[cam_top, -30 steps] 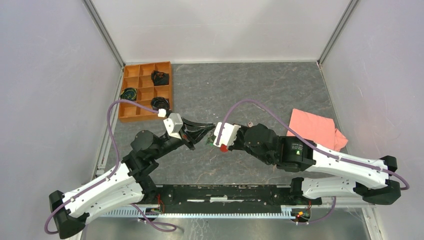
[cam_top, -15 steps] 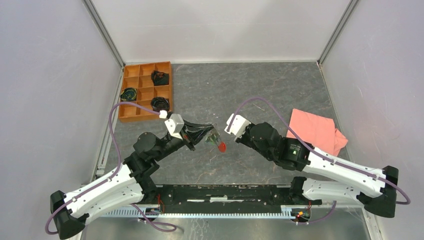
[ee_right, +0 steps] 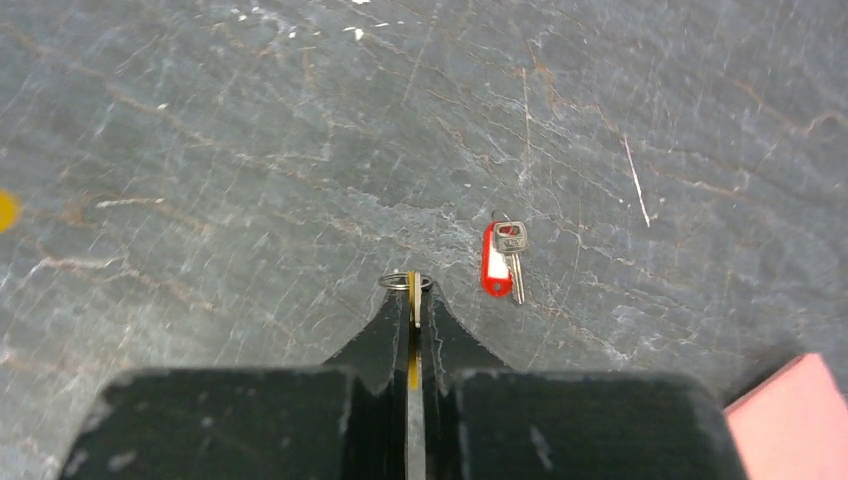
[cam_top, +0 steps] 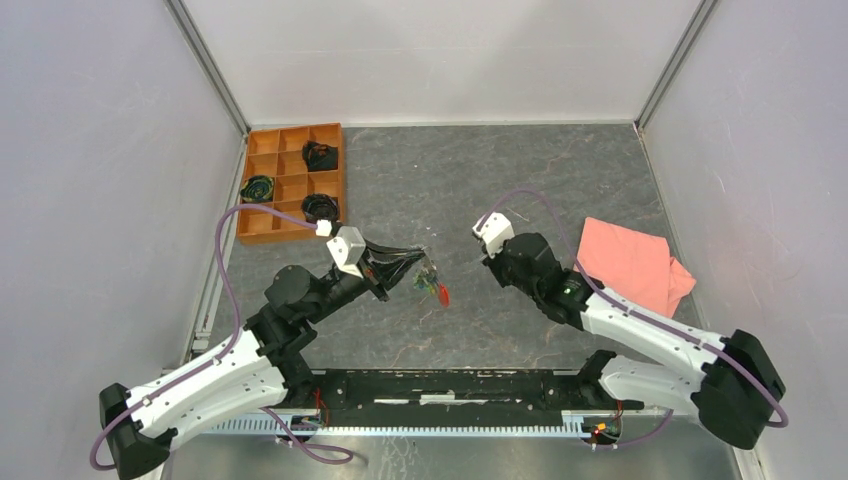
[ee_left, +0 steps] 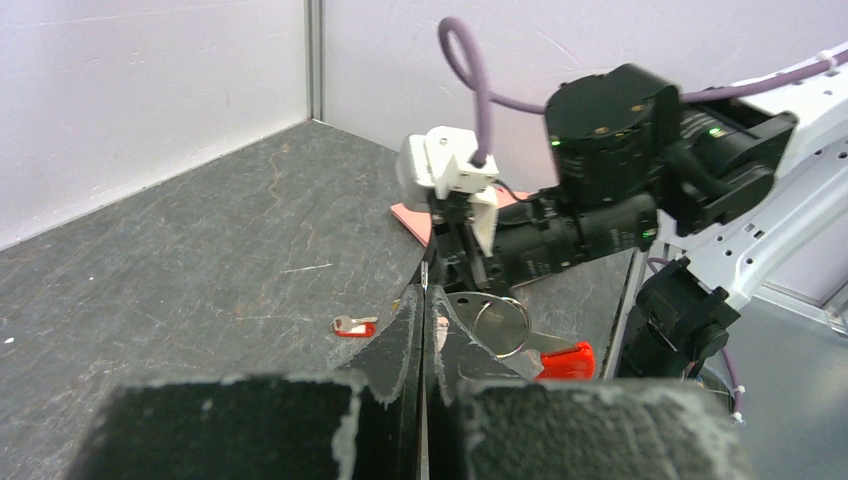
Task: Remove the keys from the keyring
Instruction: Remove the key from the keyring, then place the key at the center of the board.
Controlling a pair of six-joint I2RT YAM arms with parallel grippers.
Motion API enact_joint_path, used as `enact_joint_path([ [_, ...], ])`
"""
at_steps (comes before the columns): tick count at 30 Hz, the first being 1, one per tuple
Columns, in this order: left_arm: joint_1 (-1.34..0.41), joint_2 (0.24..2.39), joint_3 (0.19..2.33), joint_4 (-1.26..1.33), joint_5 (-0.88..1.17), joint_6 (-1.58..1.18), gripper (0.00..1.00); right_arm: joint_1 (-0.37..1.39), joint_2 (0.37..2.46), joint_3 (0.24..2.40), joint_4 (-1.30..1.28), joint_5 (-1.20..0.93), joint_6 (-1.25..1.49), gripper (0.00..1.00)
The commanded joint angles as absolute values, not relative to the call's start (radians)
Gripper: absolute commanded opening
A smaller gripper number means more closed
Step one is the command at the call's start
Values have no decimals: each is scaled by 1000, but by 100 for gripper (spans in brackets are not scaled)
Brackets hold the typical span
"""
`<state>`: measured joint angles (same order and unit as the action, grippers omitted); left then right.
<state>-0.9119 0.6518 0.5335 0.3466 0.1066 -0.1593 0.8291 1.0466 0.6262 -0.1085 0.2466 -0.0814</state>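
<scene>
My left gripper (cam_top: pixel 422 263) is shut on a thin metal part of the keyring (cam_top: pixel 433 287), which hangs from its tips high above the table with small keys and the red strap (cam_top: pixel 443 296). In the left wrist view the ring (ee_left: pixel 503 322) and strap (ee_left: pixel 567 360) sit right of the closed fingertips (ee_left: pixel 408 318). My right gripper (ee_right: pixel 412 296) points down at the table, shut on a yellow-headed key (ee_right: pixel 411 288) that carries its own tiny ring. A loose red-headed key (ee_right: pixel 501 262) lies flat on the table just beyond it and appears again as the red key (ee_left: pixel 354 326).
An orange compartment tray (cam_top: pixel 262 178) holding dark coiled items stands at the back left. A pink cloth (cam_top: pixel 630 262) lies on the right of the grey table, close to the right arm. Walls enclose the table on three sides.
The right gripper has pulled away to the right from the left gripper and turned down toward the table. The keyring stays hanging from the left gripper, which barely moved.
</scene>
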Motion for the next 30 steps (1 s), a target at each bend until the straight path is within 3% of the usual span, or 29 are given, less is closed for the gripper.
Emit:
enact_joint_path([
  [1, -914, 633, 545, 405, 109, -198, 2, 736, 1090, 585, 87, 153, 11, 0],
  [8, -914, 630, 543, 408, 124, -203, 2, 619, 1163, 510, 220, 137, 99, 0],
  [30, -913, 641, 532, 425, 130, -215, 2, 570, 1339, 502, 275, 152, 161, 0],
])
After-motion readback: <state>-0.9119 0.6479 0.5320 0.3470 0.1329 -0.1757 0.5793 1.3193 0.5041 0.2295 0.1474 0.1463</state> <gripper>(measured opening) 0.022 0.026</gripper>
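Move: The right fingers hold the removed yellow-tagged key, bound for open table beside the red-tagged key, which lies about 10 cm ahead of that hand, 4 cm to its right and 12 cm below. The hanging key bunch is some 9 cm back, 13 cm left and 14 cm above the right hand; the pink cloth's middle is roughly 7 cm ahead, 38 cm right and 13 cm below. From the left hand the red-tagged key lies about 18 cm ahead, 20 cm right and 30 cm below. Still pinching the yellow-tagged key, the right hand carries it down about 8 cm while reaching forward 5 cm and a little to the right, towards the table just short and left of the red-tagged key; most of the forward and sideways travel comes first, then it sinks nearly straight and levels off low over the table. As it goes, the wrist turns clockwise some 15 degrees and tips the fingers somewhat further down, with the fingers staying shut and no touch on the table to be made out. ##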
